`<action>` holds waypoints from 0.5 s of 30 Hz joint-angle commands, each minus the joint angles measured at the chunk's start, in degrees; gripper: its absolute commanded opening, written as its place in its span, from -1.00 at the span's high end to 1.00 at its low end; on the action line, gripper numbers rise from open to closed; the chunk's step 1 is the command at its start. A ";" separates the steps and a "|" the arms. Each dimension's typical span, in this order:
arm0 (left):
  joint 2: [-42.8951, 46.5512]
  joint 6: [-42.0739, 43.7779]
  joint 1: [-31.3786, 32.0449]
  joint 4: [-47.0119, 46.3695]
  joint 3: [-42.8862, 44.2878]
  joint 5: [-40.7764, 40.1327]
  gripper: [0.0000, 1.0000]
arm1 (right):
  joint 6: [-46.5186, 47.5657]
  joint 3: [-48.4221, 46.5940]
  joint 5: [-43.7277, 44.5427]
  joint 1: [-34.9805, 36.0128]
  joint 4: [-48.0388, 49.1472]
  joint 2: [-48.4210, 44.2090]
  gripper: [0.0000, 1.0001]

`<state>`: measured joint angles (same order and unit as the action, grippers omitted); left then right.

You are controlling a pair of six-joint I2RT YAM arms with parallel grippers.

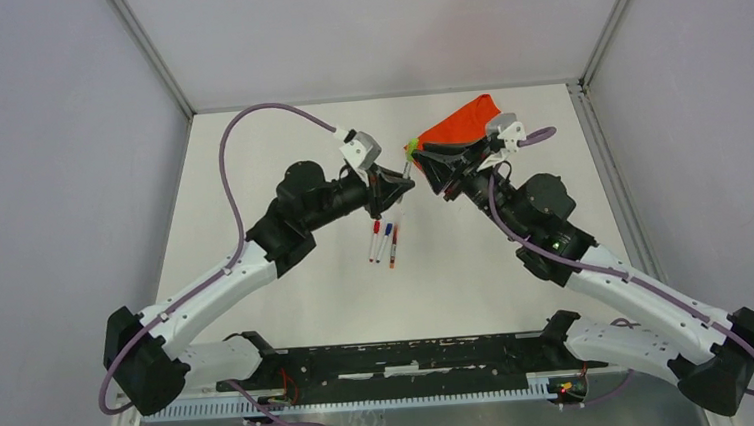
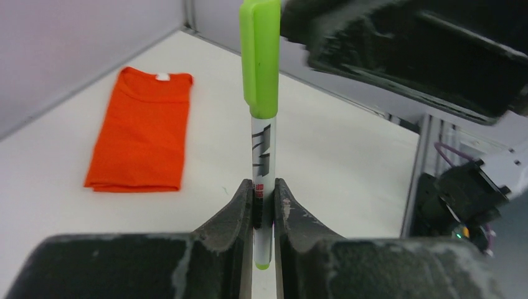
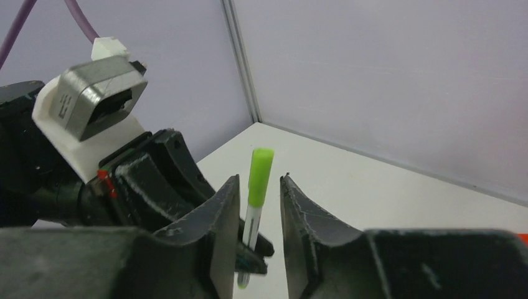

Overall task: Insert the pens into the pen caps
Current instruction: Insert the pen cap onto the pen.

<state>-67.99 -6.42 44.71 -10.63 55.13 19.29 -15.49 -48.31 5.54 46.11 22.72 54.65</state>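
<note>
My left gripper (image 2: 264, 185) is shut on the white barrel of a green pen (image 2: 262, 159) and holds it upright above the table. A green pen cap (image 2: 260, 59) sits on the pen's top end. My right gripper (image 3: 258, 180) is open just short of that cap (image 3: 260, 175). In the top view the two grippers meet at mid-table, left (image 1: 394, 190) and right (image 1: 421, 158), with the green cap (image 1: 411, 150) between them. Three more pens (image 1: 386, 240) with red, blue and orange ends lie side by side on the table below them.
A folded orange shirt (image 2: 142, 131) lies flat at the back of the table (image 1: 280, 180), partly hidden behind the right wrist (image 1: 462, 122) in the top view. Grey walls and metal frame posts (image 3: 240, 62) close in the table's back and sides.
</note>
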 commanded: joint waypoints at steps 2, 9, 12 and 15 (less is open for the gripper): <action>0.33 -2.36 -2.25 -5.28 3.09 -4.23 0.96 | 6.76 -3.81 -0.59 0.21 -1.78 -3.11 0.13; 1.19 -1.68 -2.16 1.79 3.51 -9.13 0.96 | 8.62 -0.03 3.91 0.19 -3.58 -6.58 -0.08; 2.20 -2.72 -2.12 5.75 3.16 -12.84 0.96 | 9.01 1.14 9.65 0.21 -10.76 -5.48 -0.11; 3.42 -5.41 -2.16 9.74 1.66 -17.60 0.96 | 9.27 2.61 13.29 0.17 -16.87 -3.34 -0.16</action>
<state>-67.44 -6.46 42.50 -6.00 56.34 9.06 -7.75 -48.16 11.42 46.13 16.36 48.49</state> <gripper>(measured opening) 0.194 0.566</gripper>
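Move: The green-capped pen already stands upright in the left fingers, its middle about 2 cm above that hand point. From the left hand, the red-capped pen on the table lies roughly 5 cm ahead, 8 cm left and 30 cm below; the blue-capped pen is 3 cm right of it and the orange pen 5 cm right, both level with it. From the right hand, the green-capped pen's middle is some 2 cm ahead, 3 cm left and 4 cm below. The green-capped pen, still pinched by the left hand, is carried about 5 cm forward and left, away from the right hand and towards above the row of pens, rising slightly then sinking again, with a turn of some 10 degrees counter-clockwise. The right fingers, already loosened, spread much wider as that hand backs off about 4 cm to its right, rising a little and then coming back down. ##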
